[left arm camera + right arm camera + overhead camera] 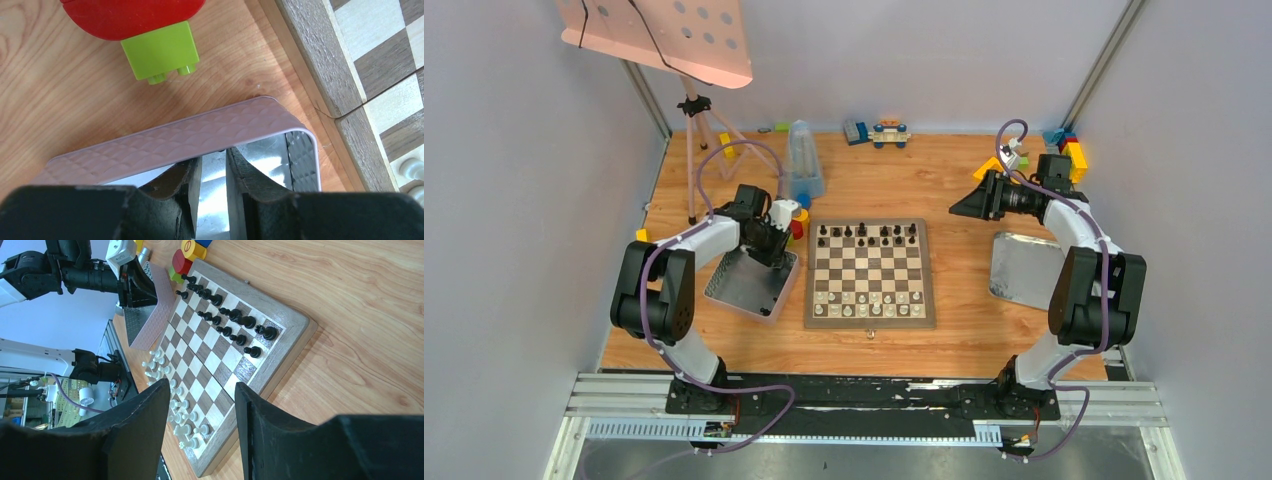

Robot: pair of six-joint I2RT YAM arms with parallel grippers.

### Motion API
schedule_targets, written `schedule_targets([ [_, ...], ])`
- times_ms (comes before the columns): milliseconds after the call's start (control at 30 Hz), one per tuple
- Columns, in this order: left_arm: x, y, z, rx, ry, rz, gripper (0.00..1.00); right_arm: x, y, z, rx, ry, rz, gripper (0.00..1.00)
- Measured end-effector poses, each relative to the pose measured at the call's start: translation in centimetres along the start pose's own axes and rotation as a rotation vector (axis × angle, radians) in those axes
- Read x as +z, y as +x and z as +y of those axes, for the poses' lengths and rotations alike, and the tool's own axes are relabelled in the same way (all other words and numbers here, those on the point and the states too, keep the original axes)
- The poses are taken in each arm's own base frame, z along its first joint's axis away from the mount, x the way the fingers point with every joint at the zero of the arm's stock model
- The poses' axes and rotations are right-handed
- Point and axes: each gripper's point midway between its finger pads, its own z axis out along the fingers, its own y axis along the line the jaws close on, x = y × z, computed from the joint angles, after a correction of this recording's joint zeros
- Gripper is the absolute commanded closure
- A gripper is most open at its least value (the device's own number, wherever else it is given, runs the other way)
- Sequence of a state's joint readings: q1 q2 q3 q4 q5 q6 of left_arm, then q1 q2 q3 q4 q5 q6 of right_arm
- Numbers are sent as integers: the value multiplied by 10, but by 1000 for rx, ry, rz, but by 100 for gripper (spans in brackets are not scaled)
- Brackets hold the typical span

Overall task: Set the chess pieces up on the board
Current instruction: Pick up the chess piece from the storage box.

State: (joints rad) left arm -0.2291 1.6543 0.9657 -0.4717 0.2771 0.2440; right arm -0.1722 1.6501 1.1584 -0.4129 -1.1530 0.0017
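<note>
The board [869,318] lies mid-table, with black chess pieces [869,235] along its far rows and white ones [869,300] along its near rows. In the right wrist view the black pieces [235,320] and white pieces [185,410] stand upright on the board [285,340]. My left gripper [774,252] reaches down into a pale pink tin [744,288] left of the board. Its fingers [214,156] stand a narrow gap apart, and the tin's quilted wall [175,137] hides their tips. My right gripper [202,385] hovers open and empty beyond the board's far right corner [959,205].
A green block [160,50] and a red block [130,15] lie just beyond the tin, by the board's far left corner. A flat metal lid [1024,265] lies right of the board. Toy blocks [879,132] line the back edge, beside a tripod [692,150] and a clear bottle [804,165].
</note>
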Motion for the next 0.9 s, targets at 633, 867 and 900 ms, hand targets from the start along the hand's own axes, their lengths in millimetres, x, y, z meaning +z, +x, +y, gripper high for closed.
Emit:
schedule_targets([
  [633,6,-13,3,-1,-9,-72,95,2,4,-5,18,0,10,49],
  [867,5,-13,3,11,-18,-84,100,2,4,-5,19,0,11,49],
  [900,4,-12,4,15,-22,-84,100,2,4,-5,20,0,11,49],
])
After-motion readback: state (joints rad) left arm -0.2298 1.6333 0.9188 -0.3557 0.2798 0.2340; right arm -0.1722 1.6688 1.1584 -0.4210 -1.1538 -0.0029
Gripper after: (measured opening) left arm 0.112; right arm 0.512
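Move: The black chess piece lies flat inside the storage box against its far wall, about 2 cm ahead of the left fingertips and 1 cm lower. The green block stands beyond that wall, some 5 cm ahead and 2 cm right of the left hand; the chessboard's middle is roughly 20 cm right and 2 cm back. From the right hand the piece is about 36 cm left, 11 cm back and 15 cm below. Left hand slides about 1 cm forward to the box's far wall and closes, pinching the black piece. ##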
